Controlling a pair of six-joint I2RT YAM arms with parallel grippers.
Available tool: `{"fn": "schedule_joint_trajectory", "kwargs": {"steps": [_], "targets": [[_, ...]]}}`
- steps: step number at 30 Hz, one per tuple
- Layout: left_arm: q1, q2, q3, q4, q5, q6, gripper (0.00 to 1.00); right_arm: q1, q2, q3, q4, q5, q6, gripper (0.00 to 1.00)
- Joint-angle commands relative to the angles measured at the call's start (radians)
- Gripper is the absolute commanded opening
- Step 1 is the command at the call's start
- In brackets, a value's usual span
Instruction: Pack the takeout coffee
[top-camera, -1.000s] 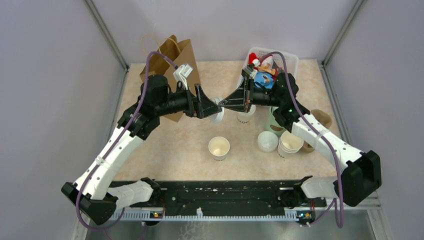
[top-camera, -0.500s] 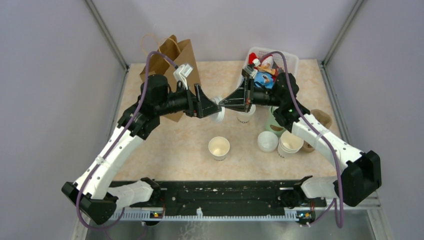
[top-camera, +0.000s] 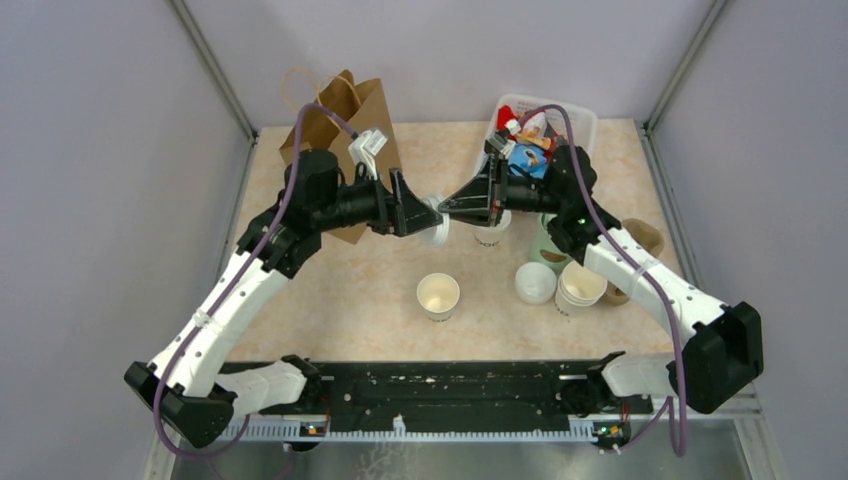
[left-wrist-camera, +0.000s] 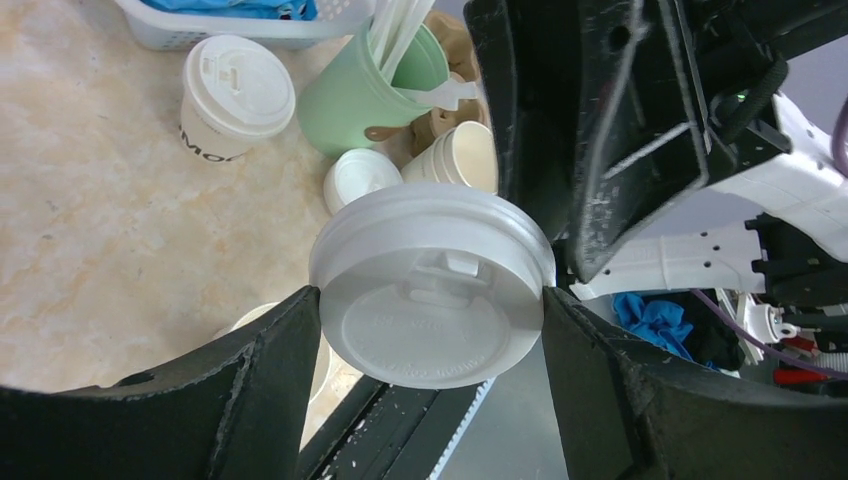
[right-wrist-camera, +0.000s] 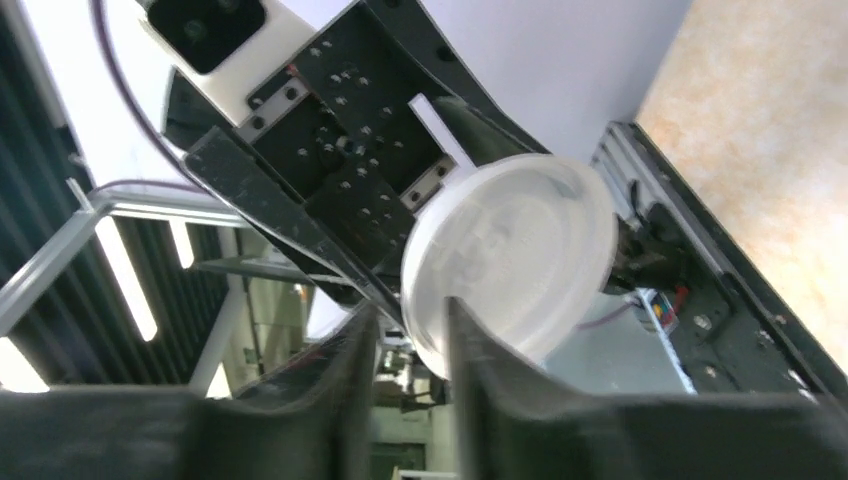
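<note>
A loose white plastic lid (top-camera: 437, 224) hangs in mid-air between the two grippers. My left gripper (top-camera: 428, 217) is shut on it, and in the left wrist view both jaws press opposite edges of the lid (left-wrist-camera: 432, 285). My right gripper (top-camera: 447, 209) faces it with its fingers slightly apart, so the lid's rim (right-wrist-camera: 510, 260) sits loosely at the gap. The takeout coffee (top-camera: 438, 296), a lidless white paper cup, stands on the table below them. It is partly hidden under the lid in the left wrist view (left-wrist-camera: 262, 318).
A lidded white cup with black lettering (left-wrist-camera: 235, 100) stands behind the right gripper. To the right are a green cup (top-camera: 545, 245), loose lids (top-camera: 535, 283) and stacked white cups (top-camera: 580, 285). At the back are a brown paper bag (top-camera: 345, 120) on the left and a white basket (top-camera: 585, 118) on the right.
The left jaws have closed in onto the lid's edges. The right gripper's fingers have parted from a tight pinch on the rim. Neither arm has shifted noticeably.
</note>
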Motion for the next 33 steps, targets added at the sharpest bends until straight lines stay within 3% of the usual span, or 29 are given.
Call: {"fn": "schedule_joint_trajectory", "kwargs": {"steps": [1,5,7,9,15,24,33], "targets": [[0.001,0.005,0.013,-0.079,-0.05,0.033,0.75,-0.062,-0.062,0.008,-0.191,0.024,-0.139,0.39],[-0.001,0.042,0.029,-0.193,-0.083,0.075,0.76,-0.22,-0.082,0.134,-0.732,0.148,-0.507,0.6],[-0.013,0.067,0.033,-0.246,-0.119,0.104,0.73,-0.251,-0.055,0.244,-0.978,0.271,-0.702,0.62],[-0.055,0.096,0.035,-0.28,-0.174,0.135,0.73,-0.253,-0.021,0.321,-1.113,0.349,-0.823,0.62],[-0.252,0.265,0.098,-0.402,-0.439,0.199,0.7,-0.252,-0.044,0.324,-1.127,0.393,-0.87,0.64],[-0.323,0.371,0.092,-0.427,-0.512,0.26,0.69,-0.252,-0.052,0.352,-1.118,0.405,-0.884,0.74],[-0.356,0.419,0.09,-0.417,-0.557,0.277,0.71,-0.252,-0.06,0.34,-1.114,0.396,-0.883,0.75]]}}
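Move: The open cup stands almost straight below the lid-holding left hand, about 2 cm to its right and some 27 cm down. From that hand the lidded cup is about 20 cm ahead and 13 cm right; the spare lid is some 6 cm ahead and 24 cm right. From the right hand, the held lid is 1 cm back, 1 cm left and slightly below, the open cup about 29 cm below and 1 cm back, the green cup 14 cm ahead and 25 cm right. Straight down for the most part, the left hand lowers the lid about 19 cm towards the open cup, tipping its right-pointing fingers down by nearly 50 degrees and keeping its hold on the lid. The right hand comes clear of the lid, opening wide as it swings right and forward, then still rightward, back a little and down, with its fingers tipping downward. ##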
